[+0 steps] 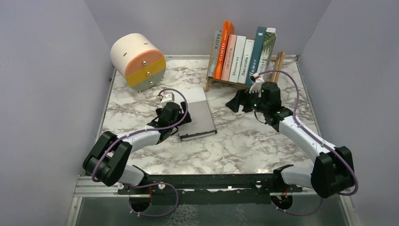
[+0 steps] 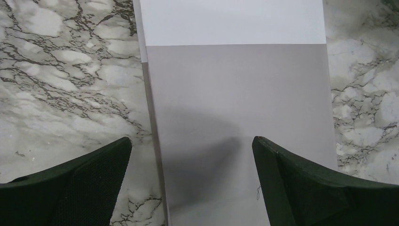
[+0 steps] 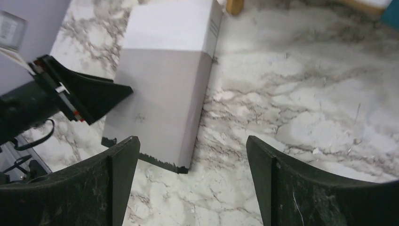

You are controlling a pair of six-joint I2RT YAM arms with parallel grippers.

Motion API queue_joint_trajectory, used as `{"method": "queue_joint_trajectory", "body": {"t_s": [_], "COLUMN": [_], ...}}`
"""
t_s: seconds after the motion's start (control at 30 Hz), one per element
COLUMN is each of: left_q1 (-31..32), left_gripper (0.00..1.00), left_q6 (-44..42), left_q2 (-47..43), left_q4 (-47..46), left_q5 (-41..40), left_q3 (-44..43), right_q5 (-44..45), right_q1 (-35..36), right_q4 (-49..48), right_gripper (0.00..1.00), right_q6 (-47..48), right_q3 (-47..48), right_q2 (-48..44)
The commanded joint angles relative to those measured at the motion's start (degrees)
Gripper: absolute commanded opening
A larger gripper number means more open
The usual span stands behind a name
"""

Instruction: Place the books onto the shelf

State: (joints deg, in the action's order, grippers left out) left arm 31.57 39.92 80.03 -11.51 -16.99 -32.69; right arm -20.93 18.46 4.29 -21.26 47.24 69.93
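Observation:
One grey and white book (image 1: 200,113) lies flat on the marble table, and it fills the left wrist view (image 2: 235,103). My left gripper (image 1: 178,117) hovers open over the book's left edge, one finger (image 2: 94,183) above the table and the other (image 2: 306,188) above the cover, holding nothing. My right gripper (image 1: 238,102) stands open to the right of the book, its jaws over bare marble (image 3: 193,155). From the right wrist the book (image 3: 164,94) and the left gripper's finger (image 3: 89,94) show. Several books (image 1: 240,54) stand upright on the wooden shelf (image 1: 279,63) at the back.
A round cream, orange and yellow drawer drum (image 1: 139,61) sits at the back left. Lilac walls (image 1: 47,70) close in the table on three sides. One wooden foot of the shelf (image 3: 235,5) shows at the top of the right wrist view.

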Motion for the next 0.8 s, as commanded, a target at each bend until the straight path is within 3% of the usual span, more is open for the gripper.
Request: {"method": "queue_joint_trajectory", "body": {"t_s": [0.0, 0.53, 0.63, 0.77], "left_q1": [-0.5, -3.0, -3.5, -4.3], "left_gripper": [0.98, 0.66, 0.57, 0.37], "left_q6": [1.7, 2.0, 1.7, 1.5], "left_q2": [0.7, 0.9, 1.2, 1.1], "left_q4": [-7.6, -21.7, -23.2, -27.7], "left_q5": [2.6, 6.7, 7.6, 9.3], "left_q3": [2.3, 9.0, 9.6, 11.6], "right_q5": [0.1, -2.5, -2.8, -3.3], "right_q1": [2.5, 6.3, 6.3, 6.3], "right_q4": [-7.0, -22.4, -23.3, -24.6], "right_gripper": [0.82, 0.8, 0.8, 0.8], "right_q6": [-2.5, -7.7, -8.0, -8.4], "right_q3": [-3.1, -8.0, -7.9, -8.0], "right_q2": [3.5, 18.2, 19.9, 21.6]}}
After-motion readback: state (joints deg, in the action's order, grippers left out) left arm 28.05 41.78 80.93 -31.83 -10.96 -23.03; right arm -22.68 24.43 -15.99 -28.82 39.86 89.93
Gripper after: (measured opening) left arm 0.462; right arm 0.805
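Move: The grey book lies flat with its middle about 7 cm to the right of the left hand, level with it and some 3 cm below, so the left hand hovers near the book's left edge. From the right hand that book is about 19 cm to the left, level, and 15 cm lower. The filled rack stands some 18 cm straight ahead of the right hand, its middle about 5 cm lower; the striped drum is about 22 cm ahead and 15 cm left of the left hand, 5 cm higher. The grey book's left edge is where the left hand stays, closing from wide open to just under half while it rolls its left side down and tips up, some 10 degrees in all; its left finger comes in against that edge. The right hand sinks about 11 cm and goes 5 cm left towards the book's right side, tipping down a little, fingers still wide open and clear of it. ##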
